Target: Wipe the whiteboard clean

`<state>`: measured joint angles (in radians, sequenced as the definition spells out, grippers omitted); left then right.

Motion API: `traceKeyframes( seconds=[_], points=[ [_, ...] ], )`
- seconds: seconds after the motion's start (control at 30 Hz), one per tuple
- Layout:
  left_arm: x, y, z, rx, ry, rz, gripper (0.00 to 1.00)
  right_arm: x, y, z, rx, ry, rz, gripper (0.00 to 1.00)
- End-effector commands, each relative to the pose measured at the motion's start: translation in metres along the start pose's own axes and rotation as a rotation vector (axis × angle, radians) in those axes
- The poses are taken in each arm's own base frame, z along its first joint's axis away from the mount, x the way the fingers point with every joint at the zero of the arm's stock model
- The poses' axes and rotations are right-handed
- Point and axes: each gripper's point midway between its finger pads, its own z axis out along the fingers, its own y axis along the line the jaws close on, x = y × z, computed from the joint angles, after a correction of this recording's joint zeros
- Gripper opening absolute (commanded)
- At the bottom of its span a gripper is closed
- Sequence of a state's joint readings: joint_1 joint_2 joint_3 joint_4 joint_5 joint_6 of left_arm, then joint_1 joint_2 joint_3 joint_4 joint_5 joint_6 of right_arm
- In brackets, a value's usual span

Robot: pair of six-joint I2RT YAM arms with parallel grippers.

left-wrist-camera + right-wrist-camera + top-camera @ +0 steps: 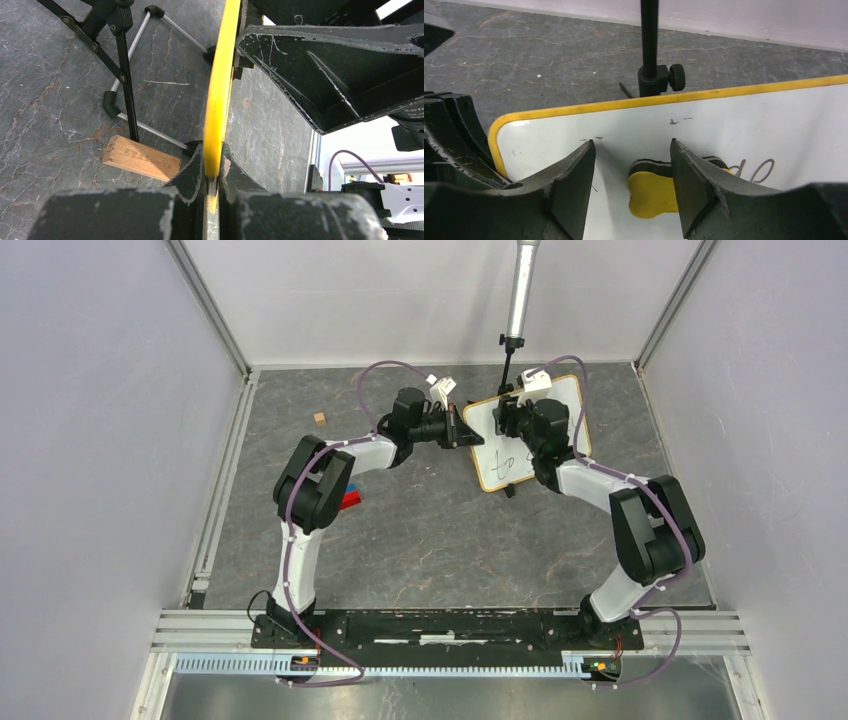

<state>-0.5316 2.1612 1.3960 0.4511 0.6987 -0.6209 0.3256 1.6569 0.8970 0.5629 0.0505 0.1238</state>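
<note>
The whiteboard (535, 445) lies at the back right, white with a thin yellow-looking frame and dark handwriting (510, 456) on its near part. My left gripper (463, 429) is shut on the board's left edge; in the left wrist view the frame (220, 75) runs between the closed jaws (215, 172). My right gripper (631, 147) hovers open over the board (734, 120). A yellow eraser with a black pad (651, 192) lies on the board, partly behind the right finger (691, 175). Writing (756, 170) shows to its right.
A black tripod stand (510, 365) with a grey pole stands just behind the board; its legs (125, 60) show in the left wrist view beside a wooden block (141, 157). A small wooden cube (320, 418) and red and blue blocks (350, 499) lie left.
</note>
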Motion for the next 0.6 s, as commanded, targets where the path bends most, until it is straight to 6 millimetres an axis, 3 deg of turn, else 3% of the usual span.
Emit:
traceKeyframes(
  seconds=[0.0,0.13,0.2,0.3,0.43,0.57],
  points=[
    [0.032,0.031,-0.004,-0.129,0.097,-0.014,0.02,-0.022,-0.015,-0.011,0.063,-0.024,-0.025,0.66],
    [0.031,0.033,-0.006,-0.149,0.099,0.000,0.02,-0.030,-0.047,-0.043,0.189,-0.069,0.129,0.79],
    [0.029,0.032,-0.007,-0.153,0.095,0.008,0.02,-0.021,-0.060,-0.054,0.278,-0.076,0.240,0.93],
    [0.028,0.031,-0.007,-0.152,0.094,0.009,0.02,-0.014,-0.057,-0.046,0.307,-0.036,0.394,0.98],
    [0.028,0.031,-0.007,-0.155,0.093,0.015,0.02,0.002,-0.035,-0.031,0.247,0.045,0.582,0.97],
    [0.029,0.034,-0.008,-0.175,0.103,0.025,0.02,0.014,-0.031,-0.029,0.236,0.031,0.659,0.93]
  ],
)
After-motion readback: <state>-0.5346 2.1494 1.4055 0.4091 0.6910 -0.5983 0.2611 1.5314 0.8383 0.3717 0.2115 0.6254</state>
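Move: The yellow eraser clings unheld to the slanted whiteboard, about 4 cm to the right of the right hand and 3 cm below it, roughly level with it fore and aft. Half-wiped letters lie some 6 cm beyond the eraser to its right and 1 cm farther out; the whiteboard's pinched left edge is about 7 cm left of the right hand, 5 cm back and 4 cm lower. From the left hand, the eraser is roughly 9 cm right, 4 cm ahead and 1 cm above. While the left hand keeps its pinch on the whiteboard's left edge, the right hand opens nearly full and swings about 6.5 cm right, first drawing back and up a little, then sinking some 3 cm with a slight return left. Its wrist turns clockwise and rolls left side up, about 20 degrees each, bringing the spread fingers around the eraser without closing on it. ##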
